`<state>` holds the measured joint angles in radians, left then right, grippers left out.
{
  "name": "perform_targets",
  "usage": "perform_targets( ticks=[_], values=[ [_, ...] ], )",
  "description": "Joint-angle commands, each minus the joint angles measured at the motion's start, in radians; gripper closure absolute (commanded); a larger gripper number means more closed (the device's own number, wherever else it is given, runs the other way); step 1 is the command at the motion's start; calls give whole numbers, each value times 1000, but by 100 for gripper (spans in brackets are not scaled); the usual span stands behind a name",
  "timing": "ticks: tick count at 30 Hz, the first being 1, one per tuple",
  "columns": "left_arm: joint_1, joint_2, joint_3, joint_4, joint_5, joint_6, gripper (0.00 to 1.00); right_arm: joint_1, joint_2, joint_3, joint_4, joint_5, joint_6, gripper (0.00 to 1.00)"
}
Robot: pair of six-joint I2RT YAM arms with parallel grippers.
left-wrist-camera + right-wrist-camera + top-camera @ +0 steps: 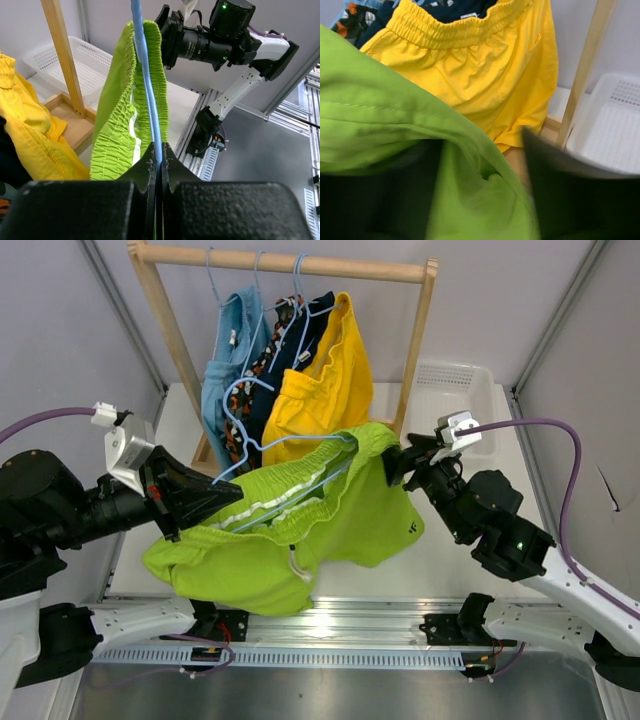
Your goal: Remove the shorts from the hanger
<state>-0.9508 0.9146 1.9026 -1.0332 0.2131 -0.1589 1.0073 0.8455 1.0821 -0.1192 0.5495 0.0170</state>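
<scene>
The lime green shorts point(300, 530) hang stretched between my two grippers on a light blue hanger point(300, 493), off the rack. My left gripper point(232, 498) is shut on the hanger wire point(145, 75), with the elastic waistband point(117, 125) beside it. My right gripper point(392, 462) is at the far end of the waistband. Its fingers stand apart with green fabric point(395, 120) lying between them point(482, 150). The yellow point(325, 390), navy point(290, 350), camouflage point(262, 350) and light blue point(225, 370) shorts hang on the wooden rack point(290, 260).
A white plastic basket point(450, 400) stands at the back right beside the rack's right post point(415, 350). The rack's wooden base point(75, 125) sits on the table behind the lime shorts. The yellow shorts point(480, 65) hang just behind my right gripper.
</scene>
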Motion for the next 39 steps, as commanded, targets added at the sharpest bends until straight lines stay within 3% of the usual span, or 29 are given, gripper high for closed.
perform_targets(
  ticks=[1,4,10,13,18,22,27,31,32,35,36,39],
  values=[
    [-3,-32,-14,88,68,-33,100,-30,-5,-10,107,-81,9,53],
    [-3,-33,-13,96,78,-39,100,-75,21,-30,147,-158,70,100],
    [-3,-23,-10,58,55,-41,100,-148,41,-34,174,-137,98,100],
    [-5,-36,-23,29,49,-42,100,-306,26,-27,178,-179,136,100],
    [-3,-83,-98,4,54,-56,100,-745,65,45,139,-439,303,100],
    [-3,-114,-131,-1,34,-64,100,-909,90,58,147,-618,397,100],
    [-3,-114,-146,41,-4,-57,100,-822,38,-43,145,-648,408,100],
    [-5,-45,-161,134,-130,-28,100,-499,-81,-137,129,-498,270,100],
    [-5,-28,-168,201,-164,-22,100,-357,-95,-148,109,-452,249,100],
    [-3,67,-146,332,-321,5,100,-160,-131,-162,53,-300,177,100],
    [-5,90,-140,366,-451,7,100,-129,-135,-156,46,-268,155,100],
    [-5,128,-160,521,-605,2,100,-58,-126,-78,-3,-175,89,100]
  ],
)
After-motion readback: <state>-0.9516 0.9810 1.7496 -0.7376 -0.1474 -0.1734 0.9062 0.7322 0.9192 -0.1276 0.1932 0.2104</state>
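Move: The right hand's open fingers straddle the right edge of the green shorts, practically at the hand point. From this hand the yellow shorts hang some 15 cm ahead and 12 cm left, slightly lower; the white basket is about 15 cm ahead, 12 cm right and 25 cm below. The left hand, already gripping the hanger, has that green edge about 6 cm ahead, 26 cm right; the rack rail is roughly 34 cm ahead, 8 cm right. Right hand pinches the shorts' edge, pulls right-forward about 15 cm, then returns; left carries hanger forward 9 cm. ##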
